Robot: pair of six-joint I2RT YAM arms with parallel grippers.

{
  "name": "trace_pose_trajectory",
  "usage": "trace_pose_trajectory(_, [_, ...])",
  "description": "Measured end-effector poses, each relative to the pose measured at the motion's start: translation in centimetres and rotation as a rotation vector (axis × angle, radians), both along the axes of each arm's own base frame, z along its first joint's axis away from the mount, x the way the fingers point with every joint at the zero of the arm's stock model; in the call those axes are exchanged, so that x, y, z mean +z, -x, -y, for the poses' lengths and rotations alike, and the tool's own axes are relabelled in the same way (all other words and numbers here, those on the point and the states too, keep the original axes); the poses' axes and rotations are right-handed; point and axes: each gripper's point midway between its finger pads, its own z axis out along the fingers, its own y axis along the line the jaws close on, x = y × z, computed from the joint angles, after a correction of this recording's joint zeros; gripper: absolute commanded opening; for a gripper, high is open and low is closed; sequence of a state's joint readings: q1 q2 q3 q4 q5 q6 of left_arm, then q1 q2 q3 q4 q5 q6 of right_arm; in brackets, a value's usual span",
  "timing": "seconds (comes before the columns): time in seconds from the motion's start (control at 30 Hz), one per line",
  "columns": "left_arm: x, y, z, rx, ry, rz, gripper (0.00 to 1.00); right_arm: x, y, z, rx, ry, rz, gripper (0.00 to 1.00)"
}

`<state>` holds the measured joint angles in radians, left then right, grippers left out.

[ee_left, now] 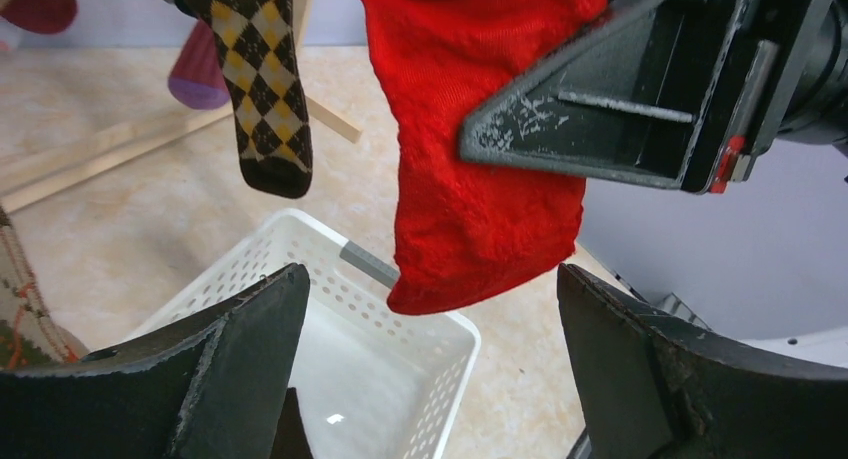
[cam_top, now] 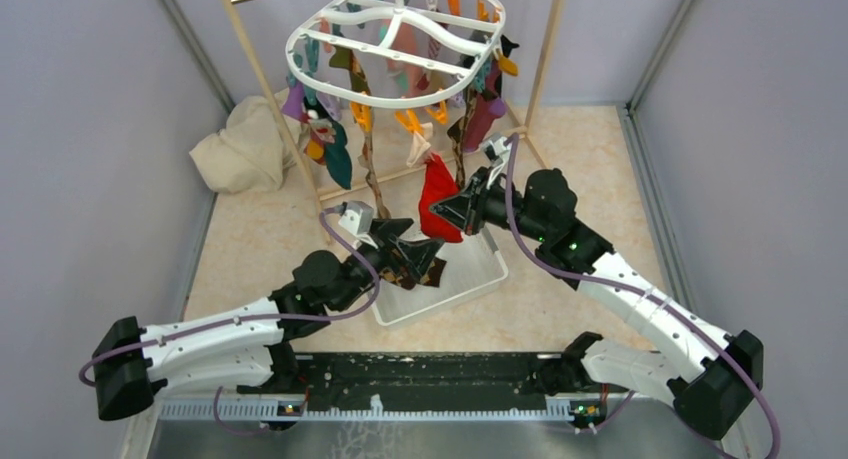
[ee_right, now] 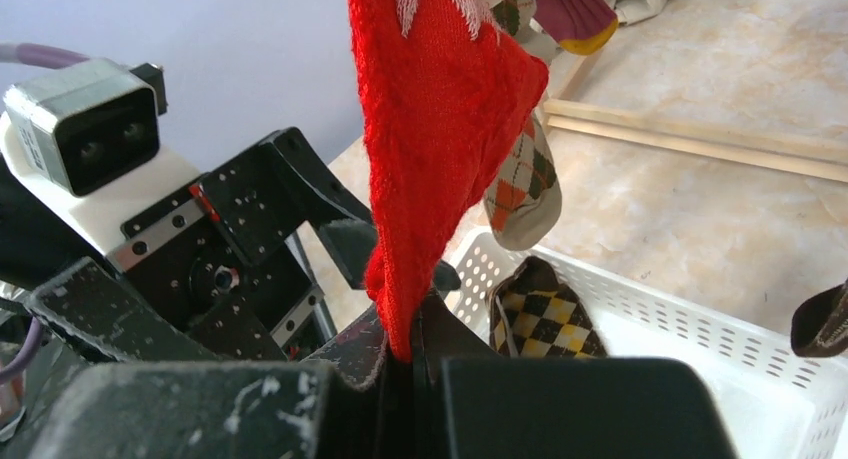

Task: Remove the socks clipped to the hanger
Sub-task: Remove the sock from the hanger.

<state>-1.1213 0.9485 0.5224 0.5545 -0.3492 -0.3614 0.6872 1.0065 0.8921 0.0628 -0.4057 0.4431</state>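
The white oval hanger [cam_top: 395,41] hangs at the back with several socks [cam_top: 330,144] of mixed colours clipped under it. A red sock [cam_top: 437,201] droops from it; my right gripper [cam_top: 452,214] is shut on its lower edge. In the right wrist view the red sock [ee_right: 440,129] runs down into the closed jaws of the right gripper [ee_right: 405,354]. My left gripper [cam_top: 425,251] stands open over the white basket [cam_top: 482,271], holding nothing. In the left wrist view the red sock [ee_left: 480,159] hangs above and beyond the left gripper [ee_left: 430,359]. A brown-yellow argyle sock [ee_left: 262,109] dangles beside it.
The basket [ee_right: 700,319] holds a brown-yellow argyle sock [ee_right: 545,319]. An orange-grey argyle sock [ee_right: 525,194] hangs just behind the red one. The wooden pole rack [cam_top: 250,74] frames the hanger. A beige cloth heap [cam_top: 240,147] lies at the back left. Grey walls close both sides.
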Motion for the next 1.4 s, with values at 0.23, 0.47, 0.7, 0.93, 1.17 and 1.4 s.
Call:
trace_pose_trajectory(0.23, [0.4, 0.0, -0.6, 0.008, 0.014, 0.043, 0.99, -0.3, 0.2, -0.3, 0.020, 0.001, -0.012, 0.00])
trace_pose_trajectory(0.47, [-0.5, -0.6, 0.0, 0.003, -0.016, 0.051, 0.99, -0.5, 0.6, -0.6, 0.051, -0.003, -0.034, 0.00])
trace_pose_trajectory(0.7, [0.3, -1.2, -0.1, 0.002, 0.012, 0.072, 0.93, -0.5, 0.8, -0.8, 0.069, -0.006, -0.036, 0.00])
trace_pose_trajectory(0.93, [-0.5, -1.4, 0.9, -0.038, -0.004, 0.074, 0.43, -0.2, 0.7, -1.1, 0.077, -0.011, -0.037, 0.00])
trace_pose_trajectory(1.17, [-0.5, -1.5, 1.7, -0.071, -0.013, 0.077, 0.06, -0.4, 0.6, -1.2, 0.080, -0.007, -0.043, 0.00])
trace_pose_trajectory(1.4, [-0.3, -1.5, 1.7, -0.079, -0.007, 0.079, 0.00, -0.7, 0.4, -1.2, 0.067, -0.001, -0.047, 0.28])
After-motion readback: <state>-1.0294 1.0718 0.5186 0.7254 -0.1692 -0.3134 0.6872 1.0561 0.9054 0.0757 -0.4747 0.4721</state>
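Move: The red sock hangs just ahead of the open left gripper: its middle is about 3 cm forward, 3 cm right and 8 cm up, its toe end nearly level with the fingers. From the left hand, the tan argyle sock hangs some 10 cm ahead, 10 cm left, and the brown diamond sock about 15 cm ahead, 7 cm right, both 6 or 7 cm up; the white basket lies 8 cm ahead, 2 cm right, far below. The right gripper already pinches the red sock, whose middle is about 1 cm forward, straight ahead, and 4 cm above it. Ease the left gripper about 2 cm forward and to the right, towards the toe end of the red sock, tipping the fingers up some 5 degrees. Then shut its wide-open fingers fully and pinch the sock's lower edge below the right fingers. Keep the right gripper shut on the sock, letting it drift about a centimetre to its left. ##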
